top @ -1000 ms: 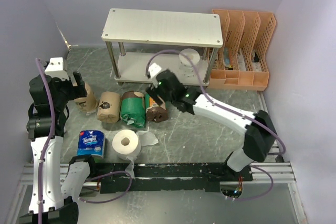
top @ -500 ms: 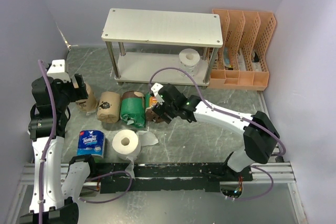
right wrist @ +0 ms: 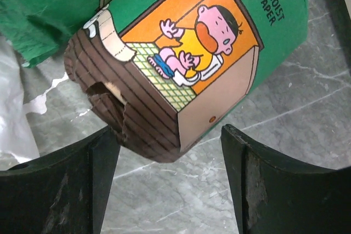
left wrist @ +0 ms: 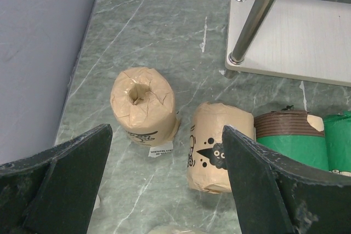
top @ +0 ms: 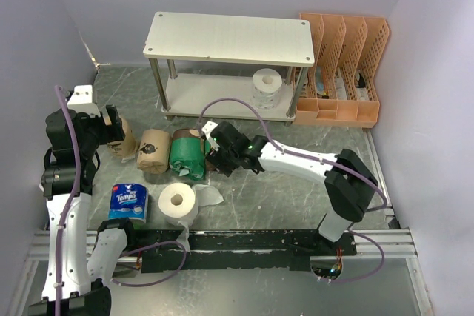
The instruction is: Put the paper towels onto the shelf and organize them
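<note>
The shelf [top: 229,38] stands at the back, with one white roll [top: 267,88] upright on its lower board. On the table lie a row of paper towels: an upright tan roll [left wrist: 143,105], a lying tan roll [left wrist: 219,146], a green roll [top: 187,155] and a second green roll [right wrist: 181,53] with a brown end. My right gripper [right wrist: 170,190] is open, its fingers on either side of that brown end. My left gripper [left wrist: 167,190] hangs open above the two tan rolls, holding nothing. A blue Tempo roll [top: 129,203] and a bare white roll [top: 178,203] sit nearer the front.
An orange slotted file rack [top: 341,68] stands right of the shelf. A shelf post [left wrist: 258,15] rises behind the tan rolls. Torn white paper [top: 209,195] lies beside the white roll. A black rail [top: 244,242] runs along the front edge. Walls close in on both sides.
My right arm has drawn back from the shelf, leaving the white roll on the lower board, and come down onto the green roll. The left arm has not moved.
</note>
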Controlling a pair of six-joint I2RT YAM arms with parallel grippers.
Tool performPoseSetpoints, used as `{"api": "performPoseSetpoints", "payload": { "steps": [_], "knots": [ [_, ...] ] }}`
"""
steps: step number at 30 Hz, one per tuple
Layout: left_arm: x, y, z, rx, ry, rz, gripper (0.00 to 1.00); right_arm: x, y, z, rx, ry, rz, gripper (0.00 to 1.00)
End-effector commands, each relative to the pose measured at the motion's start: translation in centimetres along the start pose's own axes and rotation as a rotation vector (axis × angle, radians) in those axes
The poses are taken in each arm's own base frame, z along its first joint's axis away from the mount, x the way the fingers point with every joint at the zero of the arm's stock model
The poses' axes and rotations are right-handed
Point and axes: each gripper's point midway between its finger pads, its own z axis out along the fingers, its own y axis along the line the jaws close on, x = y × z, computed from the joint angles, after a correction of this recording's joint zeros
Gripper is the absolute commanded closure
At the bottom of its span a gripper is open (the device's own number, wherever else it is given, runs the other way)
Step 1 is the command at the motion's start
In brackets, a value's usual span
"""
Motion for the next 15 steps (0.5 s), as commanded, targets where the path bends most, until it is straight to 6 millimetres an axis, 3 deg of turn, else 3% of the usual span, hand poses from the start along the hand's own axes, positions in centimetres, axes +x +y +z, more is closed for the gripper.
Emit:
{"api": "performPoseSetpoints", "payload": {
  "steps": [1,6,11,15],
  "knots": [
    [-0.7,-0.3,-0.1,0.019,-0.039,0.008,0.06,-1.2,-0.7,0.4,0.040,0.004,-0.008,0.30],
    [-0.7,-0.4,-0.1,0.024,-0.038,0.008,0.06,-1.2,-0.6,1.7,0.033,0.053,-0.056,0.55],
    [-0.6,-0.3,-0.1,0.021,-0.037,0.011,0.07,-0.9,-0.4,2.4,0.028,0.090,-0.072,1.00],
    [-0.6,-0.4,-0.1,0.025,-0.037,0.011,0.06,-1.2,-1.1,1.2,0.069,0.058,-0.018,1.00]
  ]
}}
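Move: The paper towel to take is the lying green roll with the orange cartoon label. Its middle is about 5 cm ahead of the right gripper, 3 cm to its left and 1 cm lower, with its torn brown end nearest. The plain green roll lies level with it and 9 cm to its left. The standing white roll is some 12 cm back and 14 cm left of the gripper. From the idle left gripper, the cartoon roll is roughly 4 cm ahead, 30 cm right and 21 cm down. Push the right gripper forward about 2 cm, drifting 1 cm left and slightly down, into the near right corner of the cartoon roll's brown end. Shut the fingers from wide open to almost closed as you go, so the tips pinch the torn brown wrapper there, not the body of the roll. ##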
